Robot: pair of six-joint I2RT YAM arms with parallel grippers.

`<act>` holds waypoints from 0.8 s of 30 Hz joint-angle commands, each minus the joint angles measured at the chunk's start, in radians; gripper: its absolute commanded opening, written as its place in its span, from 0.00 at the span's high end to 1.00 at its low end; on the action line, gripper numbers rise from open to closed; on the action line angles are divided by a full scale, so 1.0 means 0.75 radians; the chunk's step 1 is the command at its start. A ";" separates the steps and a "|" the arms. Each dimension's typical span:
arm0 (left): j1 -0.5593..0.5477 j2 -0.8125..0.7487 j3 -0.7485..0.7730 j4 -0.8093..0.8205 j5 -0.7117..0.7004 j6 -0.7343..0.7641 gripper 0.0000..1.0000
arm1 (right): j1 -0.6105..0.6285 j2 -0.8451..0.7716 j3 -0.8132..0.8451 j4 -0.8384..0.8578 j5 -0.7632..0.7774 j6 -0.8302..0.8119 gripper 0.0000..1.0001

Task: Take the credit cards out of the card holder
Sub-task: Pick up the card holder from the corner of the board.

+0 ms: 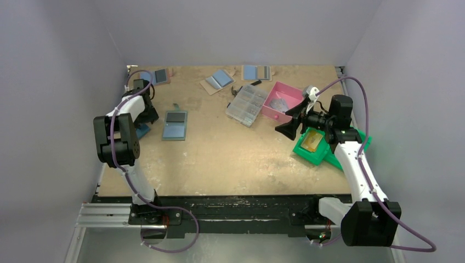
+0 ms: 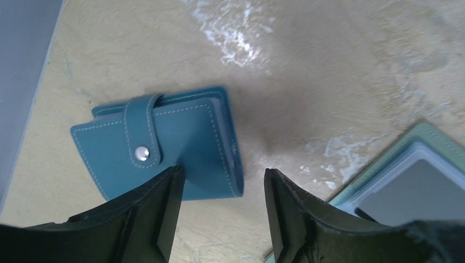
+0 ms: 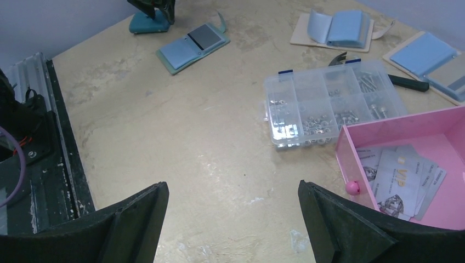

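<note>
The card holder (image 1: 175, 125) lies open and flat at the table's left, one half blue, one half grey, with a teal edge; it also shows in the left wrist view (image 2: 417, 181) and the right wrist view (image 3: 192, 43). I cannot pick out separate credit cards in it. Left of it lies a closed teal-blue wallet (image 2: 159, 145) with a snap strap. My left gripper (image 2: 224, 170) hovers just over that wallet's right edge, jaws partly apart and holding nothing. My right gripper (image 3: 231, 185) hangs wide open over bare table near the pink box.
A clear compartment box (image 1: 248, 105) and a pink box (image 3: 438, 137) holding several pale cards (image 3: 400, 178) sit right of centre. A green tray (image 1: 315, 143) is under my right arm. Three other blue holders (image 1: 219, 79) line the back edge. The side wall is close on the left.
</note>
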 commanded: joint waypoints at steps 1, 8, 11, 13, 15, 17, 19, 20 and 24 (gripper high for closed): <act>-0.007 -0.014 0.012 -0.057 -0.089 -0.061 0.41 | 0.006 -0.015 0.038 0.009 0.034 -0.004 0.01; -0.013 0.048 0.050 -0.106 -0.117 -0.082 0.55 | 0.006 -0.016 0.031 0.014 0.052 -0.004 0.01; -0.013 0.051 0.049 -0.101 -0.118 -0.078 0.55 | 0.006 -0.017 0.031 0.014 0.052 -0.004 0.01; -0.013 0.069 0.056 -0.104 -0.118 -0.073 0.55 | 0.006 -0.017 0.029 0.017 0.051 -0.004 0.01; -0.014 0.082 0.071 -0.119 -0.118 -0.069 0.59 | 0.006 -0.018 0.029 0.015 0.050 -0.004 0.01; -0.014 0.068 0.075 -0.117 -0.121 -0.061 0.68 | 0.006 -0.019 0.030 0.016 0.050 -0.004 0.01; -0.014 0.027 0.056 -0.101 -0.126 -0.046 0.79 | 0.006 -0.020 0.031 0.015 0.050 -0.003 0.01; -0.014 0.001 0.046 -0.093 -0.126 -0.037 0.87 | 0.006 -0.021 0.031 0.014 0.049 -0.003 0.01; -0.014 -0.155 -0.020 -0.060 -0.113 -0.007 1.00 | 0.006 -0.021 0.031 0.015 0.048 -0.003 0.01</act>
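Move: Just beneath the open left fingers lies the right-hand end of the closed teal card holder, its middle some 4 cm left, 1 cm back and 2 cm below. An open card holder lies about 11 cm to the left hand's right and 1 cm back; a blue-and-black holder lies some 21 cm ahead and 2 cm right. From the idle right hand the teal holder is roughly 59 cm left, 10 cm ahead and 21 cm below. Easing back and down onto the right-hand end of the teal card holder, the left hand travels only about 1 cm each way, with a slight wrist turn of some 5 degrees. The fingers, a good half open around that corner, narrow in steps to practically shut, pinching its thin edge, and the hand starts to rise again by nearly 1 cm as they close. ##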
